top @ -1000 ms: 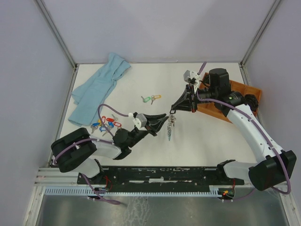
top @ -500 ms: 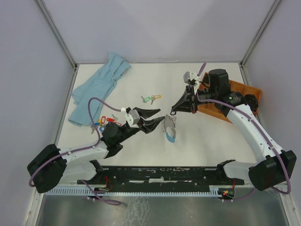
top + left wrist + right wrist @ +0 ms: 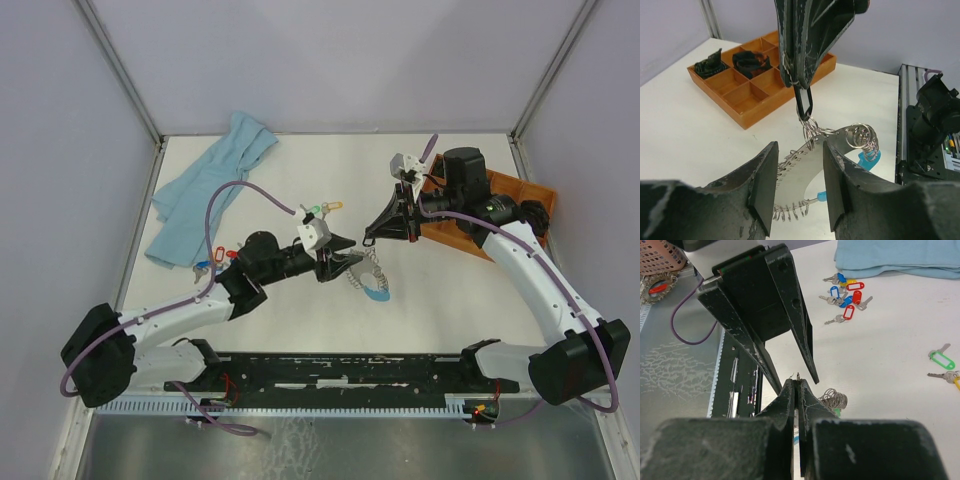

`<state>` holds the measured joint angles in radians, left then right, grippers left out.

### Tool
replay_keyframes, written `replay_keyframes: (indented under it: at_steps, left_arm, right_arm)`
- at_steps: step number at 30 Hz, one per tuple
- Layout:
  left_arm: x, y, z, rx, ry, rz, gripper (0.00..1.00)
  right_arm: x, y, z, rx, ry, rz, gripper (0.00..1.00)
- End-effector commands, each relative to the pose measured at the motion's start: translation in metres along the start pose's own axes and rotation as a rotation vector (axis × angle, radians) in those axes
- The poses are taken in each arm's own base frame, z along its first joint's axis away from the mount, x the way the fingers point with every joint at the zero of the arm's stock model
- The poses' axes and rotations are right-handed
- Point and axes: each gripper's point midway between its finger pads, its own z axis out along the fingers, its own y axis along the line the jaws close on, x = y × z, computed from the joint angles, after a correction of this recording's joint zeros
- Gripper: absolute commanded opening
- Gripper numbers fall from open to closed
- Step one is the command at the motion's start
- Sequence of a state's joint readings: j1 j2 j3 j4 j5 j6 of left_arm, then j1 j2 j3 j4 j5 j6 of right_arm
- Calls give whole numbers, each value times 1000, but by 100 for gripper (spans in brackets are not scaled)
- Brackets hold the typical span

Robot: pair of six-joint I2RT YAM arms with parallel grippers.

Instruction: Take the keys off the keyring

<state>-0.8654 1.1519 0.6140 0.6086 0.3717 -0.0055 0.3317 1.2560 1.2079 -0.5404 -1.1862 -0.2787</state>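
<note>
The keyring (image 3: 368, 280) is a silver loop strung with small silver pieces and has a light blue stretch (image 3: 868, 160). It hangs from my right gripper (image 3: 368, 238), which is shut on its top ring (image 3: 809, 125). Its lower part hangs clear of the table. My left gripper (image 3: 799, 150) is open just left of the keyring (image 3: 800, 165), which shows through the gap between its jaws. Loose keys with green and yellow tags (image 3: 321, 209) lie behind. Keys with red and blue tags (image 3: 845, 295) lie at the left, partly hidden by my left arm in the top view.
A light blue towel (image 3: 210, 185) lies crumpled at the back left. An orange compartment tray (image 3: 755, 87) holding black parts stands at the right, under my right arm. The table's side walls rise close on both sides.
My left gripper has opened and turned beside the keyring. The keyring has turned from a narrow view to a broad one. The right gripper has stayed put.
</note>
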Motion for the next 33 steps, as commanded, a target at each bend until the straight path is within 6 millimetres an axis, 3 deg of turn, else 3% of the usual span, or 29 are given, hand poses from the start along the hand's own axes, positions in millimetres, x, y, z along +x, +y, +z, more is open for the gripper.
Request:
replay_keyframes:
  at_steps: [1,11,22,25,31,33]
  left_arm:
    - [-11,-4,8,39,-8,-17,45]
    - [-10,2,18,17,-10,-75,35]
    - [-14,9,21,-16,-22,-77,32]
    - [-14,8,21,-15,-23,-76,27]
    - [-12,10,20,-23,-18,-61,4]
    - [-12,11,19,-28,-20,-46,3]
  right_arm:
    - [-21,9,-3,-36,-41,-82,1]
    - [-21,10,-3,-39,-43,-83,1]
    - [-21,10,-3,-40,-43,-82,1]
    - [-21,10,-3,-41,-43,-82,1]
    - [-21,11,-3,-41,-43,-83,1]
    - [-22,10,-4,-38,-42,-85,1]
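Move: The small wire rings of the keyring hang just under my right fingertips, which hold them. From my open left fingers they are about 2 cm to the right, 1 cm ahead and 2 cm lower, and from my right hand point about 1 cm left and 1 cm below. The grey strip hangs some 8 cm below my left hand and 2 cm right. On the table, about 22 cm down and 18 cm ahead, lie the orange-tagged key 6 cm left and the green-tagged key 11 cm left. I sink my left hand about 2 cm while edging right towards the rings at my right fingertips, tipping it slightly and narrowing the half-open fingers. Then I creep forward a little and shut them just under the right tips, to pinch the ring wire. My right hand stays put and keeps its grip. ##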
